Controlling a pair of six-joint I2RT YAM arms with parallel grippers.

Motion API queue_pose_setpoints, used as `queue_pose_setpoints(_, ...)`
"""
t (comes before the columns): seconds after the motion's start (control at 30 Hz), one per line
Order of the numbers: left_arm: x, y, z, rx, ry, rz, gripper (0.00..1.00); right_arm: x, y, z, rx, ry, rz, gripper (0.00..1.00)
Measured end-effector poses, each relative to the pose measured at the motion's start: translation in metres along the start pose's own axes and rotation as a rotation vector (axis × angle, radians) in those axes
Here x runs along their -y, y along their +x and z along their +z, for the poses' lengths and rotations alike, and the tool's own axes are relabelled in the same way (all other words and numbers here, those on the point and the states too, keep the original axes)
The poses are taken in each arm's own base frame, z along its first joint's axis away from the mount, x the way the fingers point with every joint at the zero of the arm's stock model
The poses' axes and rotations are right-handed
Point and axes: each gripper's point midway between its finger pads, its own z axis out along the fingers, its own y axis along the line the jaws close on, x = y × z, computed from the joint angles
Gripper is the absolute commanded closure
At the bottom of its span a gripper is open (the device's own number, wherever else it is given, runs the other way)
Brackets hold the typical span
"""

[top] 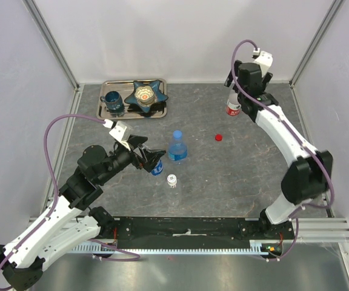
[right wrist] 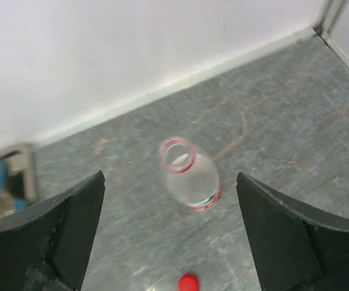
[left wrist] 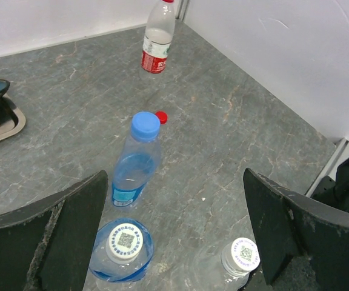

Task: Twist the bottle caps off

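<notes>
The red-labelled bottle [top: 233,108] [left wrist: 157,39] stands at the back right with its neck open [right wrist: 179,156]. Its red cap [top: 219,137] [left wrist: 161,117] [right wrist: 188,282] lies loose on the table. My right gripper [top: 243,91] [right wrist: 169,177] hangs open above that bottle, holding nothing. A blue-capped bottle [top: 176,147] [left wrist: 137,163] stands mid-table. A blue-tinted bottle [top: 157,167] [left wrist: 123,250] and a plain bottle [top: 172,180] [left wrist: 240,257] each carry a white cap. My left gripper [top: 152,155] [left wrist: 174,200] is open wide above these two, touching neither.
A metal tray [top: 111,114] at the back left holds a dark blue mug [top: 113,102] and a blue star-shaped dish [top: 148,95]. White walls with aluminium posts close the back and sides. The tray's corner [left wrist: 5,121] shows left in the left wrist view.
</notes>
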Motion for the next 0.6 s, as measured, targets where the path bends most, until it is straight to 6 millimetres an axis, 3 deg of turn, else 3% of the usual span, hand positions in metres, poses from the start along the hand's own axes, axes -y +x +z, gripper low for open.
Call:
queue_pose_setpoints(0.13,-0.01,-0.006,-0.001,0.011,-0.065,0.0,0.0,-0.025,-0.045,-0.074,0.078,-0.168,0.077,0.07)
queue_pose_setpoints(0.2,-0.017,-0.012,-0.001,0.024,-0.11,0.0,0.01,-0.049,-0.052,-0.122,0.098,-0.325,0.098,0.07)
queue_pose_setpoints(0.27,-0.025,-0.017,-0.001,0.033,-0.16,0.0,0.01,-0.082,-0.047,-0.176,0.083,-0.518,0.089,0.05)
queue_pose_setpoints(0.37,-0.035,-0.023,0.001,0.029,-0.228,0.001,0.01,-0.13,-0.018,-0.238,0.019,-0.745,0.03,0.05)
queue_pose_setpoints(0.43,-0.043,-0.029,0.001,0.02,-0.284,0.003,0.02,-0.154,0.018,-0.262,-0.045,-0.832,-0.041,0.05)
queue_pose_setpoints(0.5,-0.05,-0.033,0.0,0.014,-0.333,0.005,0.02,-0.168,0.063,-0.275,-0.126,-0.878,-0.134,0.06)
queue_pose_setpoints(0.6,-0.056,-0.035,-0.007,0.013,-0.372,0.008,0.06,-0.169,0.119,-0.272,-0.222,-0.867,-0.249,0.07)
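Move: The blue-capped bottle stands about 19 cm back and 26 cm left of the right hand, its middle some 10 cm lower. The blue-label bottle is roughly 10 cm left of it and 8 cm nearer the base; the red cap lies about 9 cm back and 6 cm left of the hand, 20 cm below; the opened bottle stands 5 cm ahead and 1 cm right. From the left hand, the blue-capped bottle is about 10 cm ahead, 8 cm right and 14 cm lower. The empty right hand leaves the opened bottle for the blue-capped one, swinging some 26 cm left and 21 cm back in a fast arc that rises about 12 cm and sinks again, turning roughly 50 degrees counter-clockwise. Its fingers stay wide, ending close about the blue cap, no contact visible. The left hand, open, clears the blue-label bottle, drifting left and forward and turning counter-clockwise. ##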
